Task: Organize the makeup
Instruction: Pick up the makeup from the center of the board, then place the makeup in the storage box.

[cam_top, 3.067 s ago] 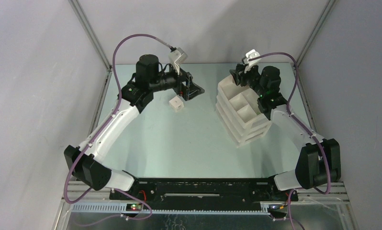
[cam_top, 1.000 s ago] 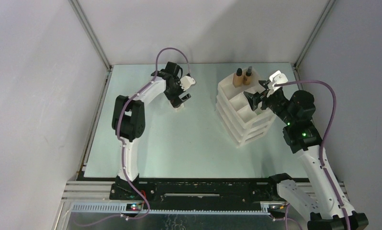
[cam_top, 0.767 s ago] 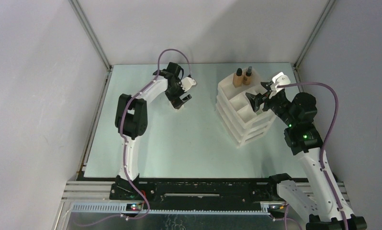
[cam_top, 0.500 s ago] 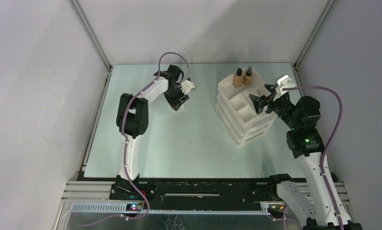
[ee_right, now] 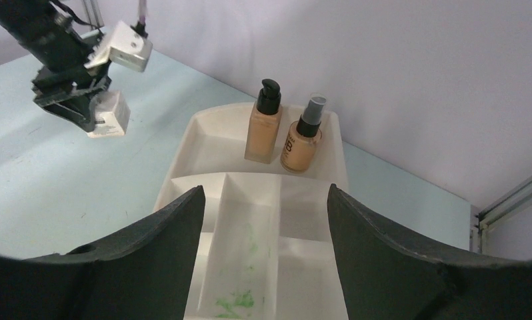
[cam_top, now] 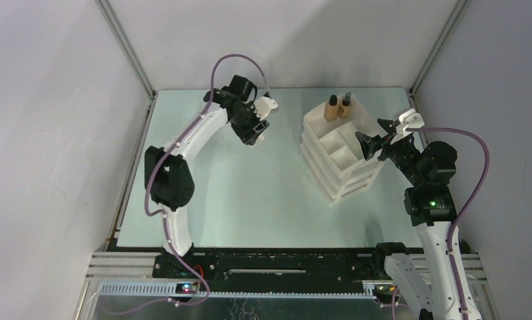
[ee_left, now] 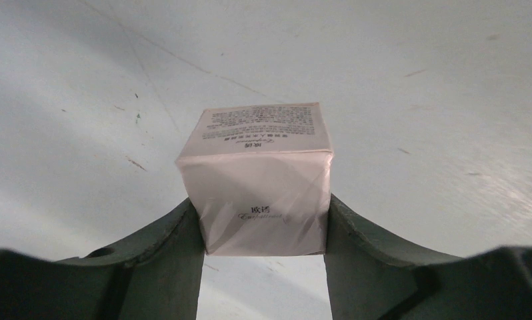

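A small white box sits squeezed between both fingers of my left gripper, which is shut on it just over the table at the back left; the box and that gripper also show from the right wrist and from above. Two beige black-capped bottles stand upright in the rear compartment of the white drawer organizer. My right gripper hovers open above the organizer's right side, nothing between its fingers. The bottles stand ahead of it.
The organizer's top tray has several open compartments, one with green smears. Grey walls and metal frame posts enclose the pale green table.
The left jaws closed on the white box, and that arm then shifted a little back and right with it. The right gripper drew back to the right off the organizer's middle.
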`<state>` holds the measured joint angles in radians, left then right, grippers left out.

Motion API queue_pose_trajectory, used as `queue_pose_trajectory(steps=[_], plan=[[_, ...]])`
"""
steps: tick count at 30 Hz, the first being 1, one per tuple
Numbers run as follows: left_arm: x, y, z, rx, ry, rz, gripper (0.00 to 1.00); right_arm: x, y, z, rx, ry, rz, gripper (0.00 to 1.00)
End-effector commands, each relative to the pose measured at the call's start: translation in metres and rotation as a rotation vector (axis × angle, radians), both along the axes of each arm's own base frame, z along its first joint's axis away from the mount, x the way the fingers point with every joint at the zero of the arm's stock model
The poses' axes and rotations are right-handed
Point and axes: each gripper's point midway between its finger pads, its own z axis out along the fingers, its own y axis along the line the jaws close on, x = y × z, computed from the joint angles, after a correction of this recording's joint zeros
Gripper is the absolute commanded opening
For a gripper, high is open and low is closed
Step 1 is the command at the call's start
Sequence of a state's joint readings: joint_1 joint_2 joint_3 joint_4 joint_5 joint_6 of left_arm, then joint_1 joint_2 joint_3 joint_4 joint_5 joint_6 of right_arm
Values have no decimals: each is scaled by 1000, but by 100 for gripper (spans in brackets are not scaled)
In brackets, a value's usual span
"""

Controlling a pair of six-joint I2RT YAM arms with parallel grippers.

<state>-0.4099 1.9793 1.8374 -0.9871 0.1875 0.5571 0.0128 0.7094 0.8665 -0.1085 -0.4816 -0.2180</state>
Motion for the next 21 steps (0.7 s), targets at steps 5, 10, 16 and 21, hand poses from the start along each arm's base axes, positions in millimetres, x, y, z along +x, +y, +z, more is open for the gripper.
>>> queue_pose_trajectory(steps=[5,10,16,21], plan=[[-53,-72,105,-151,-117,-107,29,-2,-6,6,10,-21,-12,76],[-71,-111,153,-263,-180,-156,29,-1,-8,4,7,-13,-16,76],[-75,-149,191,-347,-251,-195,34,3,-8,-3,7,13,-12,76],[-63,-176,206,-421,-298,-183,37,6,-10,-6,2,23,-24,75]])
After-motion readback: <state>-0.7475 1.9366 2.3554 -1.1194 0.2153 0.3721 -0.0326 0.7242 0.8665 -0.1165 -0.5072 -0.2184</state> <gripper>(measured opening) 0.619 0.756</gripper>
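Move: The pink-white makeup box is already off the board in the left fingers. The organizer's top tray, where it is being taken, lies roughly 25 cm to this hand's right, about 1 cm nearer the base and some 3 cm higher. In the tray, the black-capped bottle stands about 22 cm right and 4 cm ahead, the grey-capped bottle 26 cm right and 4 cm ahead, both about 8 cm above. From the right hand the tray is some 15 cm ahead, 8 cm left and 18 cm below. Up and to the right, the left arm sweeps the pinched box towards the organizer's top tray, rising nearly 20 cm and crossing about 15 cm, while drawing back some 7 cm, mostly early on. The climb steepens late, as the wrist tilts roughly 25 degrees, swinging the fingertips out to the right and forward; the grip is kept. ##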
